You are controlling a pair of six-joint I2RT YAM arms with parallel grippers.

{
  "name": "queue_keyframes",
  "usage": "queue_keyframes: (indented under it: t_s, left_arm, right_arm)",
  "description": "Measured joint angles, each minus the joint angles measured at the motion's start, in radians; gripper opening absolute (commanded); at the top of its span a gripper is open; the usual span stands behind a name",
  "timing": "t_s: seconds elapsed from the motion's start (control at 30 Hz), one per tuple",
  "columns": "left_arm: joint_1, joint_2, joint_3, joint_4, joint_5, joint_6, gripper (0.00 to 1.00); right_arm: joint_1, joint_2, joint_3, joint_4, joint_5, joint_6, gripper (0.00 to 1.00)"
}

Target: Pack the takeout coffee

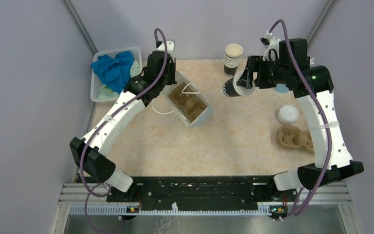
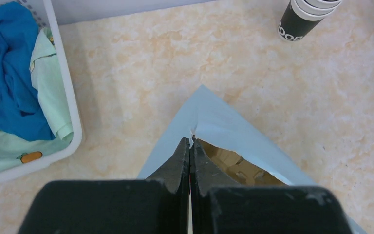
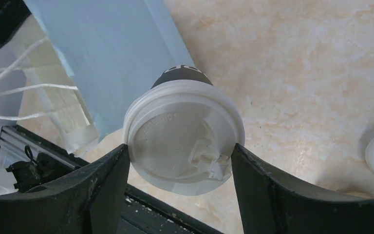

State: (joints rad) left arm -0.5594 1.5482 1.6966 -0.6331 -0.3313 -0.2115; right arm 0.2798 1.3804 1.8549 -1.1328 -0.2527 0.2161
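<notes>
The takeout coffee, a dark cup with a white sip lid, hangs tilted above the table just right of the bag. My right gripper holds it, one finger on each side of the lid rim. The light blue paper bag stands open with a brown cardboard carrier inside. My left gripper is shut on the bag's top edge, its fingertips pressed together on the paper.
A stack of lidless cups stands at the back, also in the left wrist view. A loose white lid and a cardboard cup carrier lie at the right. A white basket holds blue cloth.
</notes>
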Motion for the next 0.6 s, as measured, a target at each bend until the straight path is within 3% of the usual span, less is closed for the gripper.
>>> queue_keyframes:
  t_s: [0.3, 0.43, 0.6]
  left_arm:
    - [0.012, -0.166, -0.363, 0.365, 0.011, 0.016, 0.00]
    - [0.014, -0.262, -0.473, 0.414, 0.009, -0.024, 0.00]
    - [0.014, -0.333, -0.491, 0.403, -0.021, -0.095, 0.00]
  right_arm:
    - [0.080, 0.019, 0.058, -0.014, 0.006, -0.032, 0.71]
    - [0.115, 0.019, 0.060, -0.017, 0.008, -0.050, 0.71]
    - [0.160, 0.016, 0.066, -0.013, 0.001, -0.072, 0.70]
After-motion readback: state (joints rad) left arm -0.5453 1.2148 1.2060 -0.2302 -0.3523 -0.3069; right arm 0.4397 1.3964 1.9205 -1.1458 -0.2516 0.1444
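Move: The bag hangs from the left fingers, shut on its rim, its middle about 7 cm back, 6 cm right and 11 cm below; the laundry basket stands about 25 cm left, 8 cm ahead and 27 cm down. From the right hand, which holds the lidded cup, the bag is some 20 cm left, 2 cm back and 13 cm lower; the paper cup stack stands about 22 cm ahead, 5 cm left and 25 cm below. Right keeps the cup, carrying it 5 cm left and back towards the bag; left draws the bag back and left. ##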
